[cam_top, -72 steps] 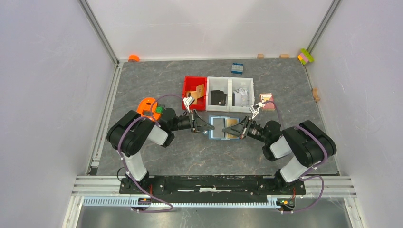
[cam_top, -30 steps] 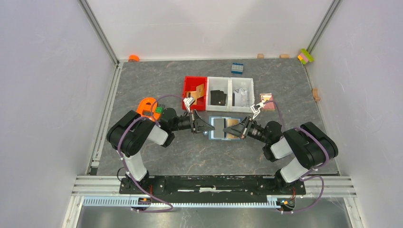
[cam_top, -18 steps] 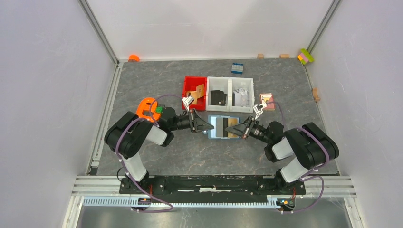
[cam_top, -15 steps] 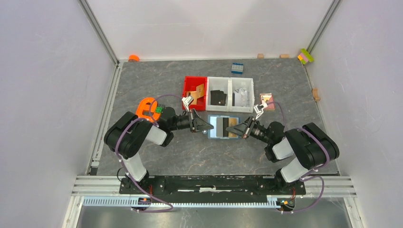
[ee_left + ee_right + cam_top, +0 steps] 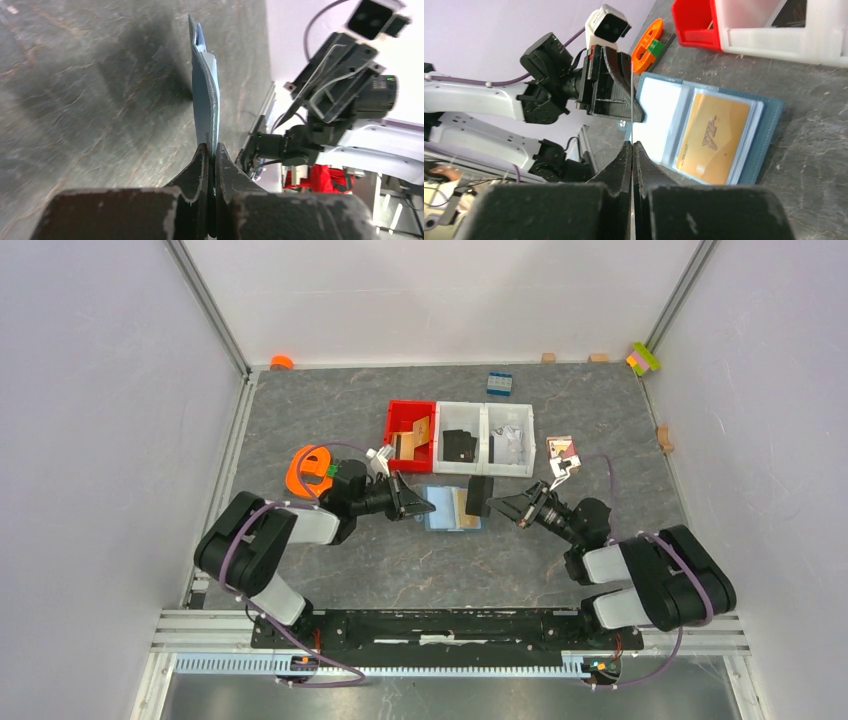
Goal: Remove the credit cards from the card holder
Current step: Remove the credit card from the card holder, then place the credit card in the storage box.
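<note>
The steel-blue card holder point(image 5: 452, 510) is held open above the table, and a tan-gold credit card point(image 5: 713, 137) sits in its right-hand pocket. My left gripper point(image 5: 212, 147) is shut on the holder's left edge point(image 5: 205, 100), seen edge-on in the left wrist view. My right gripper point(image 5: 632, 144) is shut on a dark credit card point(image 5: 479, 496), which is free of the pockets and held just above the holder's right side. That card shows only as a thin line in the right wrist view.
Behind the holder stand a red bin point(image 5: 392, 426) with a tan card and two white bins point(image 5: 485, 426) holding a black and a silvery card. An orange ring point(image 5: 310, 464) lies by the left arm. A blue brick point(image 5: 499, 383) sits further back.
The right gripper closed on the dark card and drew it out of the holder to the right. The left gripper and the holder shifted a little to the left.
</note>
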Available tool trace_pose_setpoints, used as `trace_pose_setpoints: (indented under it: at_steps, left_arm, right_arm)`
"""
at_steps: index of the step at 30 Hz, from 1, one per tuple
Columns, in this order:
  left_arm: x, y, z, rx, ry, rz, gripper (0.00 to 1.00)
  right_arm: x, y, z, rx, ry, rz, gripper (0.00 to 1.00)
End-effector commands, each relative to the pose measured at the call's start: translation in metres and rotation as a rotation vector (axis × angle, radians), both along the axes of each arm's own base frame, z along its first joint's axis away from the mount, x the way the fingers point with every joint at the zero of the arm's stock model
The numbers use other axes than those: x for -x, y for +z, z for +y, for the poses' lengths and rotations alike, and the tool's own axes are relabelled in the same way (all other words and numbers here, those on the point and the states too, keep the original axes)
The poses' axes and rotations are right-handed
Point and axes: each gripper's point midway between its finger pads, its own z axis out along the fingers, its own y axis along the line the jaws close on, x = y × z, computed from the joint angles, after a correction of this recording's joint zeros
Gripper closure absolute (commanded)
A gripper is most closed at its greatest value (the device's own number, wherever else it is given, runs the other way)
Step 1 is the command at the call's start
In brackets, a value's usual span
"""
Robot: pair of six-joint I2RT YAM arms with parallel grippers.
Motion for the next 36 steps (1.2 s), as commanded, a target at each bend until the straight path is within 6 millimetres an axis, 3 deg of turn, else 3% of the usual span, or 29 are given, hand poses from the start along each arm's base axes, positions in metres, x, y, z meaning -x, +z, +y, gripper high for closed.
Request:
trace_pose_setpoints:
  at_steps: [1,7,11,23,30,36]
  left_arm:
    - [-0.008,-0.013,0.013,-0.151,0.043,-0.044,0.98]
    - [-0.010,-0.027,0.021,-0.231,0.066,-0.009,0.98]
    - [-0.010,-0.027,0.023,-0.253,0.061,-0.027,0.98]
    - [-0.006,-0.026,0.011,-0.243,0.006,-0.037,0.98]
    - [-0.004,-0.026,0.008,-0.244,-0.008,-0.041,0.98]
    - [-0.003,-0.025,0.006,-0.241,-0.014,-0.041,0.98]
  right_arm:
    - [-0.025,-0.010,-0.010,0.143,-0.099,-0.057,1.00]
    - [-0.061,-0.013,-0.008,0.189,-0.157,0.013,1.00]
    - [-0.091,-0.020,-0.002,0.230,-0.175,0.048,1.00]
    - [-0.158,-0.026,0.036,0.325,-0.195,0.089,0.99]
    - [-0.191,-0.039,0.035,0.359,-0.291,0.142,0.98]
    - [-0.211,-0.036,0.054,0.355,-0.277,0.144,0.98]
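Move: The right hand still pinches the black card; the middle compartment with the dark cards lies about 18 cm ahead, 9 cm left and 10 cm below, the red compartment 13 cm farther left and 2 cm farther out, the white bag compartment 18 cm ahead and 5 cm right of the hand. The left hand still grips the card holder's left edge, its middle some 6 cm right and level fore-and-aft, with bare table roughly 8 cm straight below that hand. Right carries the pinched black card 19 cm forward over the middle compartment; left lowers the holder 4 cm. ##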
